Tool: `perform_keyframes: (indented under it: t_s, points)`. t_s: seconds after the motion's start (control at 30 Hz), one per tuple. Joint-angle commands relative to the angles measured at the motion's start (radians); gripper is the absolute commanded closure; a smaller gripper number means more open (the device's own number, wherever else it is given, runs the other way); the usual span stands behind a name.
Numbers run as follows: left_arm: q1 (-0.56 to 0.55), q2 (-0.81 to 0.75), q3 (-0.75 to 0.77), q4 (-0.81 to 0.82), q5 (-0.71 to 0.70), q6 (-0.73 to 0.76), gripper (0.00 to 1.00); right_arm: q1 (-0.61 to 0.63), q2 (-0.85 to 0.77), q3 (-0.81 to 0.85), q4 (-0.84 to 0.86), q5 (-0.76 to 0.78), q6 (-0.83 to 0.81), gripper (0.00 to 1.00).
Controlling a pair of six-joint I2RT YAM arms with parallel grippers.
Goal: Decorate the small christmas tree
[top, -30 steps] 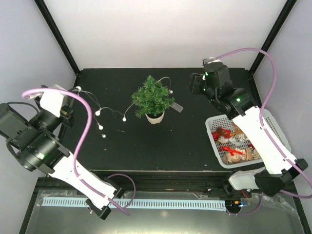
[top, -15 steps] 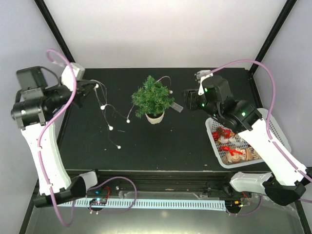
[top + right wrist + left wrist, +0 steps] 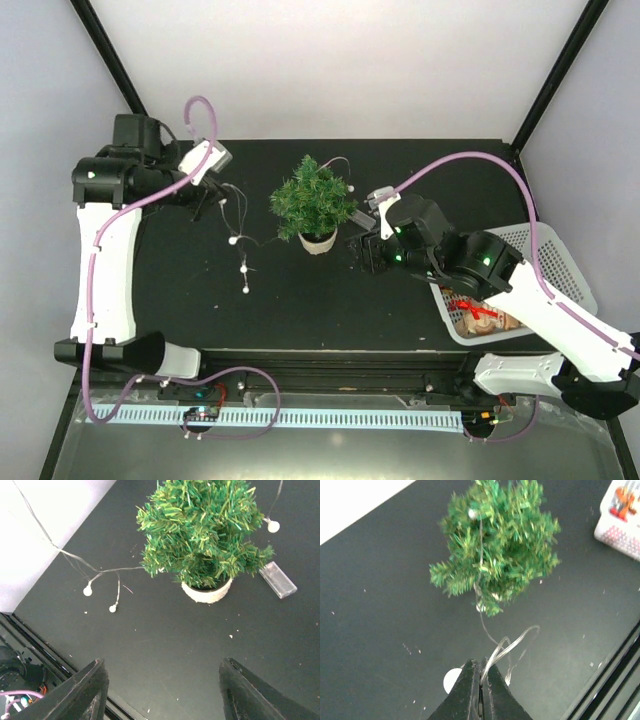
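Note:
The small christmas tree (image 3: 313,200) stands mid-table in a white pot (image 3: 318,241), bushy and green. A thin light string (image 3: 240,238) with white bulbs hangs from my left gripper (image 3: 204,207) and runs to the tree. In the left wrist view the left gripper (image 3: 481,669) is shut on the wire (image 3: 506,647), with the tree (image 3: 495,545) ahead and a bulb (image 3: 452,680) below. My right gripper (image 3: 364,250) hovers right of the pot. In its wrist view the right gripper (image 3: 165,692) is open and empty, with the tree (image 3: 205,530) and pot (image 3: 206,591) ahead.
A white basket (image 3: 572,272) of red and brown ornaments sits at the right, partly under the right arm. A clear battery box (image 3: 278,579) lies beside the pot. Loose bulbs (image 3: 88,591) dangle left of the tree. Black frame posts stand at the back corners.
The left arm has swung down from the far left toward the tree, holding the light string. The right arm has come forward from the back right to beside the pot.

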Motion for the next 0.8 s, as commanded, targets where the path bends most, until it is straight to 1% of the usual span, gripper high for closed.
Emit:
perform_keyframes:
  t_s: [0.0,0.07,0.13,0.2,0.3,0.43,0.53,0.6,0.77]
  points:
    - [-0.105,-0.06,-0.067,-0.086,-0.207,0.082,0.98,0.01,-0.03,-0.01,-0.027,0.01,0.043,0.38]
    - [-0.136,-0.08,-0.147,-0.087,-0.235,0.084,0.98,0.01,-0.027,-0.012,-0.035,0.013,0.044,0.38]
    - [-0.169,-0.096,-0.233,-0.085,-0.231,0.085,0.98,0.011,-0.029,-0.017,-0.036,0.019,0.048,0.38]
    - [-0.197,-0.097,-0.292,-0.086,-0.189,0.065,0.98,0.011,-0.034,-0.023,-0.026,0.024,0.052,0.38]
    - [-0.234,-0.074,-0.33,-0.086,-0.092,0.012,0.98,0.011,-0.037,-0.028,-0.02,0.036,0.059,0.38]
    - [-0.309,-0.05,-0.351,-0.086,0.035,-0.046,0.98,0.011,-0.043,-0.036,-0.027,0.036,0.064,0.39]
    - [-0.369,-0.045,-0.352,-0.085,0.13,-0.059,0.99,0.011,-0.065,-0.059,-0.03,0.044,0.086,0.39]
    - [-0.421,-0.026,-0.328,-0.087,0.179,-0.082,0.98,0.012,-0.087,-0.083,-0.026,0.049,0.105,0.39]
    - [-0.488,0.051,-0.251,-0.087,0.361,-0.119,0.98,0.012,-0.122,-0.106,-0.036,0.043,0.142,0.39]
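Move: The Christmas tree, around whose near side the string is being taken, stands about 16 cm to the right of the left hand and 6 cm farther out, its middle some 16 cm lower. The open right gripper is roughly 25 cm to the left hand's right, 8 cm nearer and slightly lower. From the right hand, the tree is about 14 cm ahead and 9 cm left, 12 cm down; the battery box lies 20 cm ahead, 2 cm right, 24 cm down. The light string, still pinched in the shut left fingers, is drawn first back and down some 10 cm at the tree's left, then right and farther back across its near side, towards the right gripper. The left wrist tips downward and turns clockwise, about 25 degrees each. The right hand stays open, easing some 3 cm right and down. ##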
